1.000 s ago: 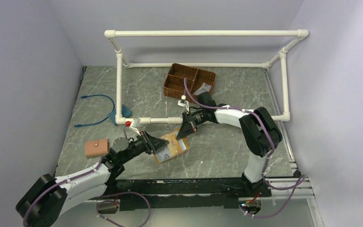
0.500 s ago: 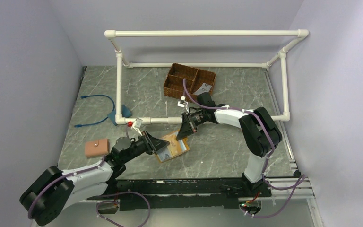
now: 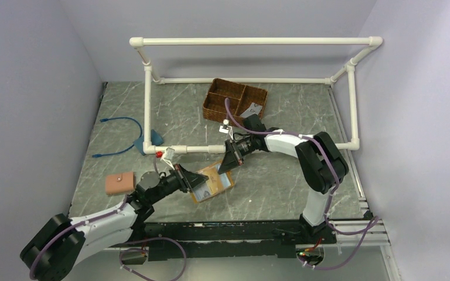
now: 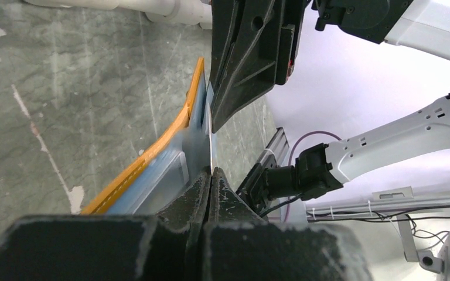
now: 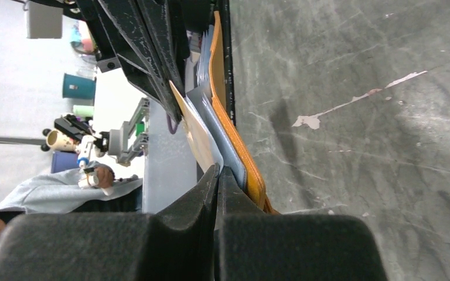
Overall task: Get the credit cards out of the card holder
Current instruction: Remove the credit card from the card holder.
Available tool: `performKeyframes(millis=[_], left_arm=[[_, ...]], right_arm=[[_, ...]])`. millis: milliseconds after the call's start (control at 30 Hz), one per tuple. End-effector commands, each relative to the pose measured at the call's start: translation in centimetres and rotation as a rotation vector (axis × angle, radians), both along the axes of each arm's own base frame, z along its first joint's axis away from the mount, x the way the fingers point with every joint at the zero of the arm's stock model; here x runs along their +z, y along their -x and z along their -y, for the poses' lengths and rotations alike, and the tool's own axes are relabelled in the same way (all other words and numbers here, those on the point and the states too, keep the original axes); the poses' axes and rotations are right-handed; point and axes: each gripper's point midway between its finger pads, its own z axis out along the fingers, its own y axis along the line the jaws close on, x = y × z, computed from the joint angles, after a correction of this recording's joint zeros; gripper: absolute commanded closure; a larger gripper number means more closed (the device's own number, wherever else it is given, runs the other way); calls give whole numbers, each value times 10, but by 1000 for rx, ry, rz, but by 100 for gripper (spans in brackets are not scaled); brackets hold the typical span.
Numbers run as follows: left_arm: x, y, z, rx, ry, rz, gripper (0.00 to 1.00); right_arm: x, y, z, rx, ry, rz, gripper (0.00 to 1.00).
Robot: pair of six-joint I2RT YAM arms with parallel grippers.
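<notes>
The mustard-orange card holder [image 3: 218, 186] lies open on the table, its pale blue-grey slots facing up. My left gripper [image 3: 202, 177] reaches in from the left and is shut on the thin edge of an inner panel of the card [image 4: 210, 140] holder. That left gripper [image 4: 211, 171] has its jaws pressed together on the panel. The holder's orange edge [image 4: 176, 132] runs beside it. My right gripper [image 3: 225, 167] comes in from the far side. In its wrist view the right gripper [image 5: 218, 170] is shut on an inner panel at the edge of the card holder [image 5: 237, 146].
A brown wicker basket [image 3: 234, 99] stands at the back with a pale card [image 3: 251, 109] in its right compartment. A pinkish wallet [image 3: 119, 183] lies to the left, a blue cable [image 3: 120, 134] behind it. The white pipe frame [image 3: 147, 105] spans the table.
My left gripper is still shut on the panel's edge; half a second ago its jaws were already together. The right gripper and the card holder have stayed where they were.
</notes>
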Motion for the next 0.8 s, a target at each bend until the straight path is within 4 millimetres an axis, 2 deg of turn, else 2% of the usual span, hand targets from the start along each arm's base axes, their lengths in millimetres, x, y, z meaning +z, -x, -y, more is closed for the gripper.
performKeyframes(millis=[0, 133, 200, 400, 567, 700, 767], left_arm=[[-6, -3, -13, 63, -30, 38, 100], [-19, -2, -19, 84, -64, 12, 100], [-36, 2, -24, 89, -101, -24, 100], [-66, 6, -33, 92, -205, -113, 100], [-60, 5, -34, 80, -273, -121, 100], [-47, 6, -33, 57, -281, -80, 100], [-40, 7, -31, 38, -269, -49, 100]], right_arm=[[-16, -7, 0, 4, 52, 57, 100], [-26, -9, 1, 10, 70, 82, 100], [-32, -10, 2, 8, 89, 87, 100], [-50, -16, 6, 7, 176, 156, 100], [-58, -19, 10, 14, 229, 206, 100], [-58, -22, 13, 37, 254, 259, 100], [-56, -24, 14, 42, 260, 294, 92]])
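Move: The left fingers already pinch the gold card by its edge; its middle lies about 3 cm to the right and 1 cm below. The raised, open card holder it leaves is centred some 3 cm right, 2 cm back and 4 cm below. A white pipe runs about 10 cm ahead and 10 cm below. From the right hand, already gripping a clear sleeve, the holder lies 3 cm left, 4 cm back, 3 cm below; the basket's middle is 26 cm ahead, 5 cm right and 8 cm below. Keeping its pinch on the gold card, the left hand sinks about 7 cm while drawing some 3.5 cm to the left, away from the card holder, with its fingers tipping down by roughly 15 degrees and a slight rise at the very end. The right hand keeps the clear sleeve pinched and lowers the holder about 6 cm towards the table, easing a little forward and to the right as its fingers also tip down. ##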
